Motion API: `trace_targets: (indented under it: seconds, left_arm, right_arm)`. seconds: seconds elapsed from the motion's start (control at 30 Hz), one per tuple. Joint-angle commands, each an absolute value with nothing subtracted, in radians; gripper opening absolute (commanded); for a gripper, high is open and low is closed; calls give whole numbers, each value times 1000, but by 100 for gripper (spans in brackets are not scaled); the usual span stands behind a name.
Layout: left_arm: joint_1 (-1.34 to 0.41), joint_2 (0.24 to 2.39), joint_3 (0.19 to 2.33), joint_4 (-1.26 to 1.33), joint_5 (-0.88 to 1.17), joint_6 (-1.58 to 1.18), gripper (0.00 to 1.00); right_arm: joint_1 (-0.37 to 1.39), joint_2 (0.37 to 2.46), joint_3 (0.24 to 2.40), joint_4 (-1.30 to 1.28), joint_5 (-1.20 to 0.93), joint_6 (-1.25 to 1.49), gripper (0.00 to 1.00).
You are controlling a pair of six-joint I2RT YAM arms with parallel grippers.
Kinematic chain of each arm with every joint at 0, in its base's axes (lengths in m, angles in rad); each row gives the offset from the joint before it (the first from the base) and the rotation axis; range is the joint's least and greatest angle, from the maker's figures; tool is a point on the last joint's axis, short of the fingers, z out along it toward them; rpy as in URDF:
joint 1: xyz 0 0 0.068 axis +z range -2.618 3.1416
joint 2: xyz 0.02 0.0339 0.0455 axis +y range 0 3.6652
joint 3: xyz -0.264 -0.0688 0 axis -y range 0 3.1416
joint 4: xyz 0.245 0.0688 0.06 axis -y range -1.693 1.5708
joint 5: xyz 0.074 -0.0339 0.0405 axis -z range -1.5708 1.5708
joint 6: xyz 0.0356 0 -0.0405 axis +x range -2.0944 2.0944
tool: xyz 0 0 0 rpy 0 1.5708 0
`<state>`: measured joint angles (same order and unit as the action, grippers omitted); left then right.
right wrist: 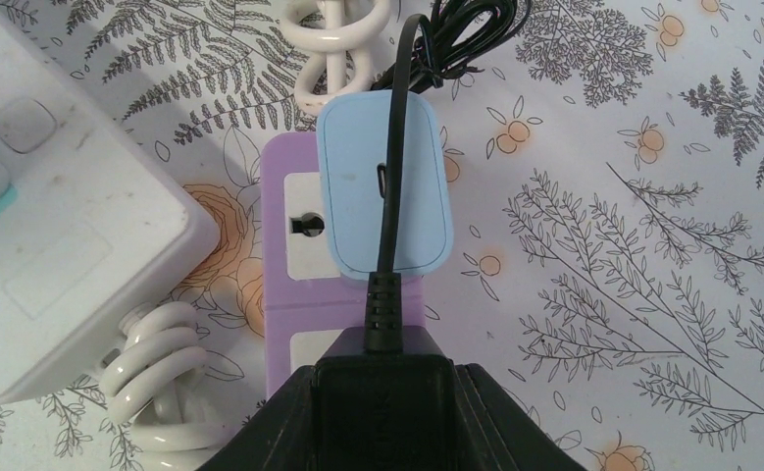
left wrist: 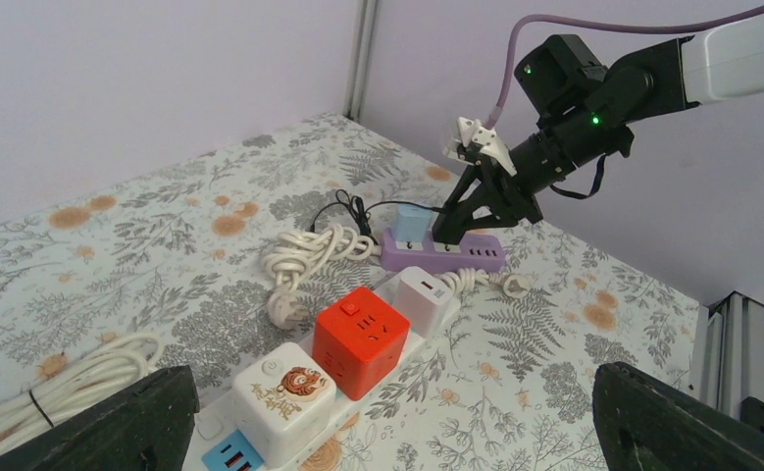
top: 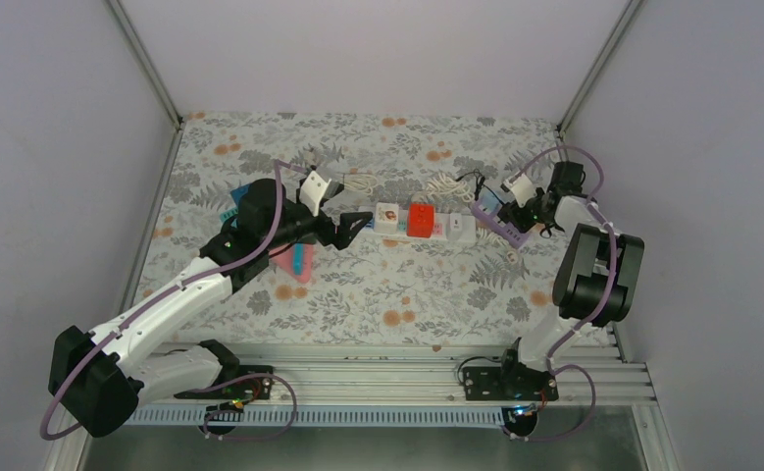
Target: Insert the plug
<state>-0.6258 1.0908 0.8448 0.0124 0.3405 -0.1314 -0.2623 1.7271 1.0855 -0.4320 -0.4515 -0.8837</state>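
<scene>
In the right wrist view my right gripper [right wrist: 384, 427] is shut on a black plug [right wrist: 384, 388]. The plug's black cable runs up over a light blue adapter [right wrist: 358, 186]. That adapter sits in a purple power strip [right wrist: 289, 304]. The plug is directly over the strip's socket beside the adapter, and its prongs are hidden. From overhead, the right gripper [top: 520, 218] stands at the purple strip [top: 500, 230] on the right. My left gripper [left wrist: 397, 422] is open and holds nothing. It hovers at the near end of a white power strip [top: 461, 232].
The white strip carries a red cube socket [left wrist: 358, 339], a white tiger-print cube [left wrist: 284, 392] and a white charger [left wrist: 425, 297]. Coiled white cords [left wrist: 304, 255] lie behind it. A pink and blue item [top: 299, 261] lies under the left arm. Enclosure walls surround the floral table.
</scene>
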Motion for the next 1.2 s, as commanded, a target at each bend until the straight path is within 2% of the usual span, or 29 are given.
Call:
trace_targets:
  seconds: [0.0, 0.17, 0.27, 0.5, 0.73, 0.93, 1.03, 1.17]
  left_arm:
    - [-630, 1092, 835, 21, 329, -117, 100]
    - [-630, 1090, 836, 18, 321, -115, 100]
    - [-630, 1090, 835, 15, 320, -114, 100]
    - [-630, 1088, 834, 14, 312, -113, 100]
    - [-630, 1090, 837, 10, 306, -112, 100]
    - [-626, 1105, 870, -54, 214, -80, 100]
    - [-626, 1121, 888, -70, 225, -81, 100]
    - [-626, 1111, 899, -76, 192, -95, 100]
  right_arm:
    - [-233, 1787, 1059, -498, -437, -881, 5]
    - [-212, 1854, 1077, -532, -354, -859, 6]
    - [-208, 1882, 1104, -560, -355, -831, 9]
    - [-199, 1920, 1123, -592, -370, -809, 10]
    - [-208, 1838, 1203, -592, -373, -707, 43]
    - [-243, 1715, 1241, -596, -473, -718, 57]
    - [-257, 1644, 1225, -566, -503, -703, 70]
    - [-260, 1579, 1222, -531, -498, -647, 75]
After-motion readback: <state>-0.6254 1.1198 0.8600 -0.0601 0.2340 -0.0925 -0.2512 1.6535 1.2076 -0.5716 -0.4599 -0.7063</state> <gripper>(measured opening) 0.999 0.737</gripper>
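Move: The right hand holds the black plug over the purple strip, whose middle lies about 4 cm below, 1 cm back and 1 cm left. The light-blue plug already on the strip is some 3 cm ahead, 4 cm left and 1 cm lower; the white adapter is about 10 cm left, 3 cm back and 2 cm down. From the left hand the purple strip lies about 15 cm ahead, 32 cm right and 26 cm below. Still gripping the black plug, the right hand pushes it against the purple strip, about 2 cm forward and slightly down. It then eases back while sinking a little, opens its fingers from a narrow grip to fairly wide, lets go of the plug and rises some 7 cm straight off it. The open, empty left hand dips late by about 2 cm, drifting forward and left. ##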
